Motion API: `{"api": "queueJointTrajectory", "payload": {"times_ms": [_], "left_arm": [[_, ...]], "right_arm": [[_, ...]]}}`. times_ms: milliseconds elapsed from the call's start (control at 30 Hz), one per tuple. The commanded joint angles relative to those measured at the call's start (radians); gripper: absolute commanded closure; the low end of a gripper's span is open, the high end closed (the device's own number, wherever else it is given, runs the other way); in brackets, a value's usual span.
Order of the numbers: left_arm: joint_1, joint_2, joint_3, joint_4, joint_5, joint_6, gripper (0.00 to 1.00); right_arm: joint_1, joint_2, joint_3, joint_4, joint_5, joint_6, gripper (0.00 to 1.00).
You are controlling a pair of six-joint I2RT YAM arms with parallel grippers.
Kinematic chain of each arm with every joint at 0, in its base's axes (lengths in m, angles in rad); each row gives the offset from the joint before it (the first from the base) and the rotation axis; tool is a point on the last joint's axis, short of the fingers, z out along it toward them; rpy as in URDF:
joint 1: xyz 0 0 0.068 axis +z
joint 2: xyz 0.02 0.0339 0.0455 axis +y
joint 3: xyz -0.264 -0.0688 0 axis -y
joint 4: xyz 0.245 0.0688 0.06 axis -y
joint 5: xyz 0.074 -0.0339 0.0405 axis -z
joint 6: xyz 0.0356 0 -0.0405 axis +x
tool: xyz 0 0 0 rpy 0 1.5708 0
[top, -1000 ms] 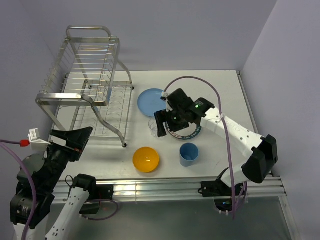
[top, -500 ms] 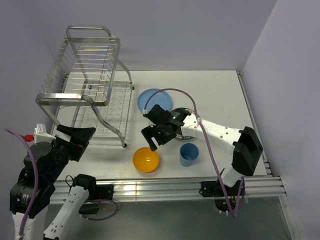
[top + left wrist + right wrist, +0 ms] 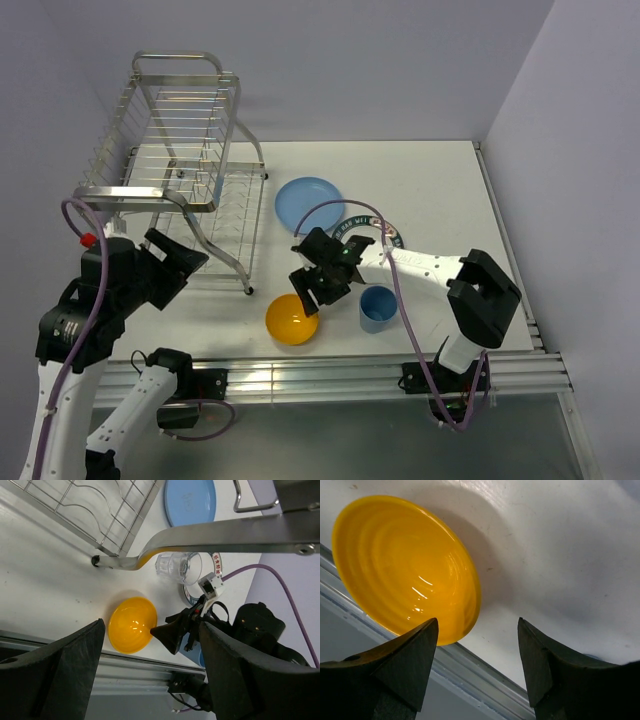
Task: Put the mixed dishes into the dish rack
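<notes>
The silver wire dish rack (image 3: 180, 160) stands at the back left. On the table lie the light-blue plate (image 3: 308, 203), the white plate with the teal rim (image 3: 385, 238) half under the right arm, the orange-yellow bowl (image 3: 291, 319) and the blue cup (image 3: 378, 308). The clear glass (image 3: 177, 567) shows only in the left wrist view, beside the rack's front foot. My right gripper (image 3: 318, 297) hangs open just over the bowl's right rim (image 3: 470, 595), holding nothing. My left gripper (image 3: 185, 262) is open and empty, high above the table's left front, by the rack's front leg.
The rack's bent tube (image 3: 225, 530) crosses the left wrist view above the glass. The aluminium rail (image 3: 330, 375) runs along the table's near edge, close in front of the bowl. Purple walls close in the back and the right side.
The right gripper has swung from above the white plate and glass down toward the bowl, its jaws narrowing. The left arm has come down and moved in toward the rack's front leg.
</notes>
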Motion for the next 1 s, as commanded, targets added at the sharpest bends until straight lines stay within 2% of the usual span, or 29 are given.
{"api": "queueJointTrajectory", "payload": {"times_ms": [0,67,267,333,533,633,700,967], "left_arm": [[-0.002,-0.037,0.035,-0.012,0.017,0.036,0.18],[-0.002,-0.027,0.029,-0.013,0.039,0.044,0.19],[-0.002,-0.001,0.053,-0.016,0.057,0.086,0.19],[-0.002,-0.002,0.047,-0.009,0.067,0.090,0.19],[-0.001,0.012,0.050,-0.010,0.085,0.110,0.19],[-0.002,0.012,0.050,-0.015,0.093,0.116,0.19],[-0.002,0.010,0.049,-0.012,0.096,0.118,0.19],[-0.002,0.015,0.061,-0.013,0.113,0.127,0.20]], "right_arm": [[-0.002,-0.013,-0.047,0.132,-0.037,0.035,0.28],[-0.002,-0.013,-0.072,0.164,-0.046,0.039,0.29],[-0.001,0.024,-0.107,0.239,-0.094,0.052,0.39],[-0.002,0.038,-0.112,0.262,-0.103,0.062,0.47],[-0.002,0.059,-0.133,0.293,-0.094,0.074,0.58],[-0.002,0.062,-0.139,0.297,-0.091,0.072,0.74],[-0.002,0.065,-0.133,0.284,-0.088,0.069,0.99],[0.008,-0.053,-0.041,0.173,0.055,0.022,1.00]]}}
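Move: The right gripper hangs part-open just beyond the near right edge of the yellow bowl; the bowl's middle is about 6 cm to its left, 2 cm back and 5 cm below. The blue cup stands some 12 cm to this gripper's right and 2 cm back. The glass is roughly 13 cm ahead and 2 cm left, the patterned plate 15 cm ahead and 10 cm right. From the left gripper, the bowl lies about 14 cm right, 2 cm back and 26 cm below. Lower the right gripper about 4 cm while easing it 2 cm left, so that the fingers straddle the bowl's rim on its right, far side, tipping them some 5 to 10 degrees further to the left. Shut the fingers on the way down until they pinch the rim, then start back up by about 1 cm, keeping the pinch. ##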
